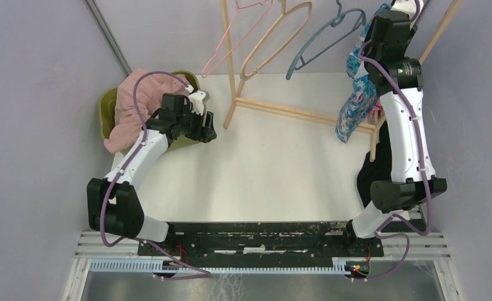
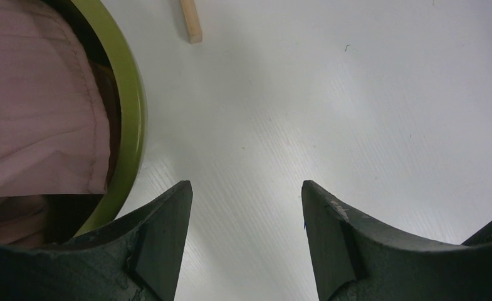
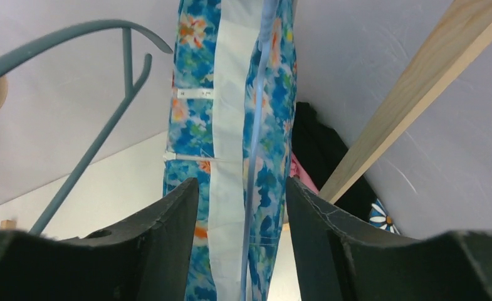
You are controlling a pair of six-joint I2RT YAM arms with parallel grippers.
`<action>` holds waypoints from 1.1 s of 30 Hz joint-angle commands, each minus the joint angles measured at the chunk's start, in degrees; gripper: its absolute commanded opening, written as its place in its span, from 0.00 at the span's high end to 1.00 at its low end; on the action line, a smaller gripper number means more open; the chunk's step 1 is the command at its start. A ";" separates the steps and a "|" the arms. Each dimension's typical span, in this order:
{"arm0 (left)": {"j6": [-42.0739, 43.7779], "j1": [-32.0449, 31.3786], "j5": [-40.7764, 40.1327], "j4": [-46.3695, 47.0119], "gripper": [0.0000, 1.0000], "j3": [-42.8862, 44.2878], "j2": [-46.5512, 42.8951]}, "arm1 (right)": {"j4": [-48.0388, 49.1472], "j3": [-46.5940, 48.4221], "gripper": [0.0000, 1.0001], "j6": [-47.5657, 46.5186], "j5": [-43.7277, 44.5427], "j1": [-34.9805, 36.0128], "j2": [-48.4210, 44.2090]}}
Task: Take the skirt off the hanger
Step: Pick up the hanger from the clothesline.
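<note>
The skirt [image 1: 358,100] is blue floral fabric with a white lining, hanging at the right end of the wooden rack. In the right wrist view the skirt [image 3: 230,125] hangs straight down between my right gripper's [image 3: 241,185] fingers. Those jaws are part open and closing, with the cloth filling the space between them. A thin pale-blue strip [image 3: 254,157] runs down inside the folds. The hanger that carries the skirt is hidden. My left gripper [image 1: 209,125] hovers low over the white table, open and empty [image 2: 246,185], beside a green basket.
The green basket [image 2: 130,119] holds a pink garment [image 1: 130,106]. The wooden rack [image 1: 293,110] carries bare pink [image 1: 230,37], beige [image 1: 274,37] and grey-blue [image 3: 93,144] hangers. A slanted rack post [image 3: 418,94] and dark clothing [image 1: 381,150] are right of the skirt.
</note>
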 commanded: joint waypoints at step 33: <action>2.22 -0.42 0.23 0.78 0.29 0.43 1.03 | -2.15 0.98 0.99 -0.66 2.51 -0.53 -0.20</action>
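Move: Just ahead of the right hand's open fingers, about 2 cm out and 2 cm lower, is the light-blue hanger's upper bar. The floral skirt hangs from it, its middle some 6 cm ahead, 5 cm left and 18 cm below the hand. An empty grey-blue hanger is about 14 cm left and 3 cm back, and the rack's wooden post roughly 9 cm right and 4 cm back, both level in height. For the left hand, the light-blue hanger is some 52 cm right, 10 cm farther out and 27 cm higher. Easing back about 1 cm with the fingers open, the right hand then sinks some 5 cm and pushes forward about 2.5 cm around the light-blue hanger's bar, tipping down slightly. The fingers shut on the way and pinch the bar just under its thick neck; closed, the hand draws back a little over 1 cm. ##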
